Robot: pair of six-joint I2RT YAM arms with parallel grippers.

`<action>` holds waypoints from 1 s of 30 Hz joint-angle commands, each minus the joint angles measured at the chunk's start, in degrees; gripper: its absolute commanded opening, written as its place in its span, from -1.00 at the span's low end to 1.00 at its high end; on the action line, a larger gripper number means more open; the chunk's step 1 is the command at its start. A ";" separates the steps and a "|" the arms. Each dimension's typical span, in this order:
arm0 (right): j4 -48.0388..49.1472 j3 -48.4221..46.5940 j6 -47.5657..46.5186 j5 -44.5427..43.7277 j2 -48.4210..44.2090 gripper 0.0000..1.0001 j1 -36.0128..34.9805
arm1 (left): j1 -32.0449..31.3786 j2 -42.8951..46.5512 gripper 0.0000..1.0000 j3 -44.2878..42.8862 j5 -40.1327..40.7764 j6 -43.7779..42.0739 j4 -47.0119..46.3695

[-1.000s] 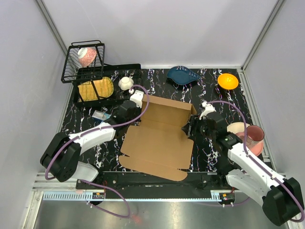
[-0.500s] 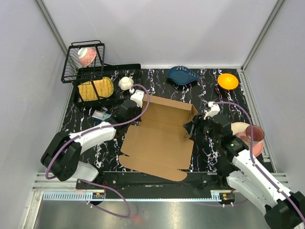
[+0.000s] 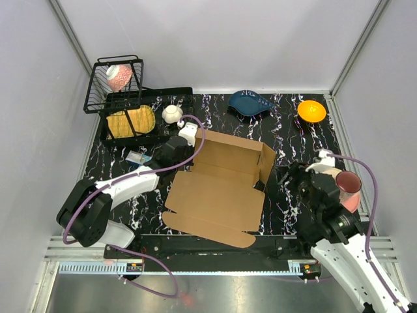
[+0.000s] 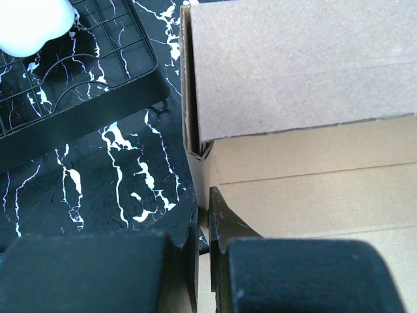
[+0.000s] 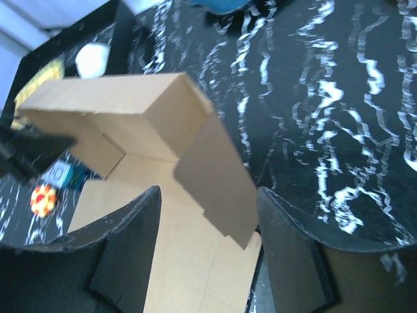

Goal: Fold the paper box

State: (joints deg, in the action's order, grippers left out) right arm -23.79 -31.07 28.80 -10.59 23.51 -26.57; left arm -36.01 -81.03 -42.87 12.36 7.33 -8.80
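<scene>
The paper box (image 3: pixel 221 189) is brown cardboard lying open in the middle of the black marbled table, with its back wall and right side flap (image 3: pixel 267 163) raised. My left gripper (image 3: pixel 187 158) is at the box's back-left corner. In the left wrist view it (image 4: pixel 203 222) is shut on the thin edge of the box's left wall (image 4: pixel 195 130). My right gripper (image 3: pixel 290 176) is open, a short way off the right flap and not touching it. In the right wrist view the flap (image 5: pixel 215 182) shows between its spread fingers (image 5: pixel 130 248), farther off.
A black wire basket (image 3: pixel 117 81) and a black rack (image 3: pixel 130 120) stand at the back left, with a white cup in the rack. A blue dish (image 3: pixel 251 103) and an orange bowl (image 3: pixel 311 111) sit at the back. A pink cup (image 3: pixel 347 184) stands by my right arm.
My right gripper has drawn back from the box's right flap, to the right and upward. The flap stays raised. The left arm holds still.
</scene>
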 commanded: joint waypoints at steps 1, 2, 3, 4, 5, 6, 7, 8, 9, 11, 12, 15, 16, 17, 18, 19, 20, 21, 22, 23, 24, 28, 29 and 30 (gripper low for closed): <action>-6.79 -1.80 6.44 -15.24 -1.98 0.32 -0.33 | -0.03 -0.62 -1.00 0.16 -1.46 0.75 3.35; -7.23 -2.06 6.45 -15.34 -1.02 0.30 -0.33 | -0.03 -0.44 -1.00 0.33 -1.55 0.93 3.26; -8.19 -2.67 6.45 -15.25 2.04 0.29 -0.33 | -0.03 -0.27 -1.00 0.51 -1.64 1.02 3.17; -8.64 -2.85 6.80 -15.08 3.63 0.29 -0.33 | -0.03 0.00 -1.00 0.68 -1.64 1.10 3.00; -8.64 -2.94 6.89 -13.94 4.78 0.29 -0.24 | -0.03 0.26 -1.00 0.77 -1.64 1.19 2.91; -7.68 -2.68 6.80 -13.32 6.79 0.29 -0.33 | -0.03 0.44 -1.00 0.77 -1.72 1.19 2.91; -6.98 -2.59 6.45 -12.79 7.69 0.29 -0.41 | -0.03 0.87 -1.00 0.95 -1.73 1.19 3.00; -5.23 -2.51 6.27 -11.05 8.56 0.31 -0.24 | -0.03 1.05 -1.00 0.95 -1.73 1.19 2.91; -3.91 -1.55 5.84 -10.16 10.05 0.30 -0.33 | -0.03 1.23 -1.00 1.04 -1.73 1.11 2.82; -1.88 -0.75 5.57 -7.19 11.99 0.31 -0.33 | -0.03 1.49 -1.00 0.95 -1.90 1.19 3.00; 0.74 0.30 5.39 -5.95 13.65 0.32 -0.33 | -0.03 1.58 -1.00 0.95 -1.90 1.19 2.91; 5.50 1.53 5.04 -2.51 16.30 0.32 -0.33 | -0.03 1.67 -1.00 0.86 -1.99 1.11 3.17; 6.55 1.80 4.61 -1.72 16.92 0.32 -0.33 | -0.03 1.67 -1.00 0.86 -1.90 1.02 3.26; 8.65 1.80 4.25 0.11 17.62 0.32 -0.33 | -0.03 1.50 -1.00 0.86 -1.90 1.02 3.17; 9.37 1.54 4.16 0.65 19.63 0.33 -0.33 | -0.03 1.58 -1.00 0.77 -1.90 1.02 3.35; 9.99 1.28 3.55 1.27 20.95 0.33 -0.33 | -0.03 1.49 -1.00 0.77 -1.99 1.02 3.35; 11.47 1.01 3.20 2.40 22.36 0.33 -0.24 | -0.03 1.41 -1.00 0.69 -1.99 1.02 3.35; 12.27 0.66 3.02 2.94 24.89 0.34 -0.33 | -0.03 1.32 -1.00 0.68 -2.16 1.10 3.35; 12.89 0.40 2.67 3.29 26.05 0.35 -0.33 | -0.03 1.40 -1.00 0.60 -2.08 1.10 3.44; 14.46 0.22 2.49 3.90 26.93 0.35 -0.33 | -0.03 1.49 -1.00 0.60 -2.16 1.10 3.52; 15.17 -0.04 2.23 4.08 28.33 0.36 -0.33 | -0.03 1.58 -1.00 0.60 -2.16 1.10 3.61; 18.95 -0.57 0.74 5.31 30.63 0.41 -0.33 | -0.11 2.28 -1.00 0.51 -2.25 0.93 3.96; 20.26 -0.74 0.30 5.14 31.16 0.42 -0.33 | -0.11 2.46 -1.00 0.51 -2.34 0.93 3.96; 21.15 -0.92 -0.49 5.05 32.29 0.43 -0.33 | -0.20 2.46 -1.00 0.51 -2.43 1.02 4.14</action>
State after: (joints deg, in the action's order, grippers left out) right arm -10.81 -29.34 31.27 -7.01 53.93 -26.59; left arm -36.01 -80.05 -42.63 12.21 7.60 -7.70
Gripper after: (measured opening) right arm 0.706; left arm 0.048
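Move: The box's right side flap, sprung partly outward, lies about 7 cm ahead of the right hand, 3 cm to its left and some 9 cm lower. The box's rear wall is centred roughly 11 cm ahead and 14 cm left of the right hand; the flat front panel lies 17 cm left and 2 cm back, about 19 cm below. From the left hand, the flap is some 22 cm to the right, 1 cm back and about level. Down and forward onto the box's right side flap: the right hand first swings about 3 cm right, then sinks some 10 cm while reaching forward and sweeping back left, its fingers tipping down nearly 20 degrees. With the gripper still open, its left finger comes against the flap's outer face and pushes it inward. The left hand stays put, still pinching the box's left rear edge. ##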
